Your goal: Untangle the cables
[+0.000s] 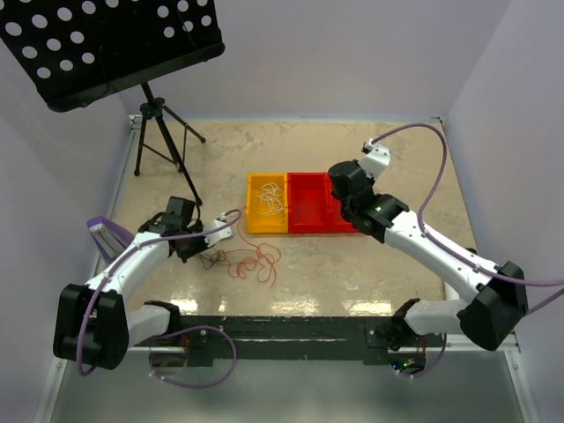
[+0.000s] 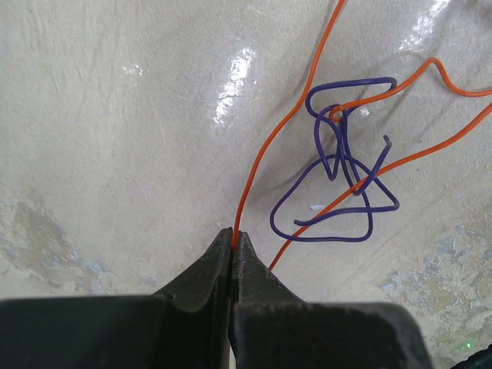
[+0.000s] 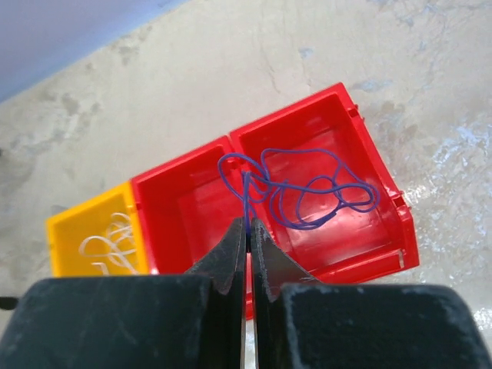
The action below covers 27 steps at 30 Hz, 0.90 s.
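Note:
The cables lie partly tangled on the table point(image 1: 370, 264) in front of my left arm, as red-orange loops point(image 1: 256, 262). In the left wrist view my left gripper point(image 2: 233, 235) is shut on a red-orange cable point(image 2: 265, 150), which runs away from the fingertips. A purple cable point(image 2: 323, 237) lies knotted around another orange strand just to its right. My right gripper point(image 3: 248, 224) is shut on a purple cable point(image 3: 307, 192) whose loops hang into the right red bin point(image 3: 388, 201). White cables point(image 3: 111, 242) lie in the yellow bin point(image 3: 61, 231).
A second red bin point(image 3: 165, 219) stands between the yellow and the right red one, all three in a row at mid-table point(image 1: 304, 227). A black music stand on a tripod point(image 1: 163, 132) stands at the back left. Side walls enclose the table.

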### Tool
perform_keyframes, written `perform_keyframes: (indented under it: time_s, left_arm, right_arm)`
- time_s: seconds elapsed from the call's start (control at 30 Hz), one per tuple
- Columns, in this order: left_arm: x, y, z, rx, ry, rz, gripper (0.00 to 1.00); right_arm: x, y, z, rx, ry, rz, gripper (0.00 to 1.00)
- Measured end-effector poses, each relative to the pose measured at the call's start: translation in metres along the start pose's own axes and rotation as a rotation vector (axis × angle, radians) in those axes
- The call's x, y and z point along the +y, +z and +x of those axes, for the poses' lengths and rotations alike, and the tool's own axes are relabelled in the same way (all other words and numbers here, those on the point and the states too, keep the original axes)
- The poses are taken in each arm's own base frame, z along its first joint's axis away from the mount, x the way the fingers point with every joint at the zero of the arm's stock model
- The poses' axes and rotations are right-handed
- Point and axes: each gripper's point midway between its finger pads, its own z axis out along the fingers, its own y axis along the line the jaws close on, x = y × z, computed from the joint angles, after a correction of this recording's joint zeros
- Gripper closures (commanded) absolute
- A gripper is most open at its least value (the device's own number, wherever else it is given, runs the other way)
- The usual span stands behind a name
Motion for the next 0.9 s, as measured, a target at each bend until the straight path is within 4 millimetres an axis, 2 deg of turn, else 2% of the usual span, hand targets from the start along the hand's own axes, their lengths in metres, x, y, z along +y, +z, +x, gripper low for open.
perform_keyframes:
  time_s: [0.17,0.2,0.3,0.33,0.43,0.53,0.63,0.73,0.83,0.9]
  left_arm:
    - [0.001,-0.002,-0.007,-0.025,-0.006,0.005,1.0]
    - [0.0,-0.002,-0.007,-0.026,-0.006,0.009,1.0]
    - [-0.003,-0.002,-0.008,-0.033,-0.01,0.027,1.0]
    - [-0.003,-0.003,-0.009,-0.037,-0.011,0.029,1.0]
    - [-0.002,-0.007,-0.015,-0.059,-0.032,0.033,1.0]
    - [0.004,-0.014,-0.029,-0.105,-0.053,0.027,1.0]
    - [0.014,-0.024,-0.049,-0.169,-0.081,0.017,1.0]
    - [0.021,-0.031,-0.066,-0.22,-0.103,0.02,1.0]
    - [0.019,-0.031,-0.07,-0.237,-0.127,0.038,1.0]
    - [0.018,-0.031,-0.071,-0.239,-0.141,0.043,1.0]
  right_arm:
    - [-0.018,0.036,0.035,0.067,-0.057,0.061,1.0]
    - [-0.019,0.04,0.043,0.082,-0.068,0.067,0.95]
    - [-0.021,0.051,0.063,0.133,-0.095,0.074,0.64]
    - [-0.02,0.052,0.066,0.141,-0.099,0.07,0.58]
    - [-0.013,0.05,0.065,0.151,-0.099,0.034,0.46]
    - [0.001,0.038,0.059,0.153,-0.088,-0.038,0.43]
    - [0.032,0.006,0.054,0.144,-0.09,-0.172,0.41]
    - [0.083,-0.054,0.065,0.156,-0.107,-0.403,0.42]
    - [0.121,-0.12,0.1,0.206,-0.155,-0.637,0.45]
    - [0.128,-0.153,0.133,0.25,-0.21,-0.751,0.47]
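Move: The blue cable hangs from the right fingers, about 21 cm above the right red compartment, whose middle lies some 5 cm ahead and 3 cm to the right. The left red compartment is 5 cm ahead and 9 cm left, the yellow bin 5 cm ahead and 20 cm left; loose orange loops lie 12 cm back and 27 cm left. The left hand has a small blue tangle level with it, 6 cm to its right and 3 cm lower, with the loops 18 cm to its right. The blue cable is lowered towards the right red compartment as the right hand sinks about 8 cm, easing slightly forward, then the fingers spread to let go. The emptied right hand rises again and swings left and back, some 25 cm, turning about 45 degrees counter-clockwise towards the orange loops. Meanwhile the left hand, still pinching the orange strand, draws it up and right, with some forward travel, tilting roughly 15 degrees. ##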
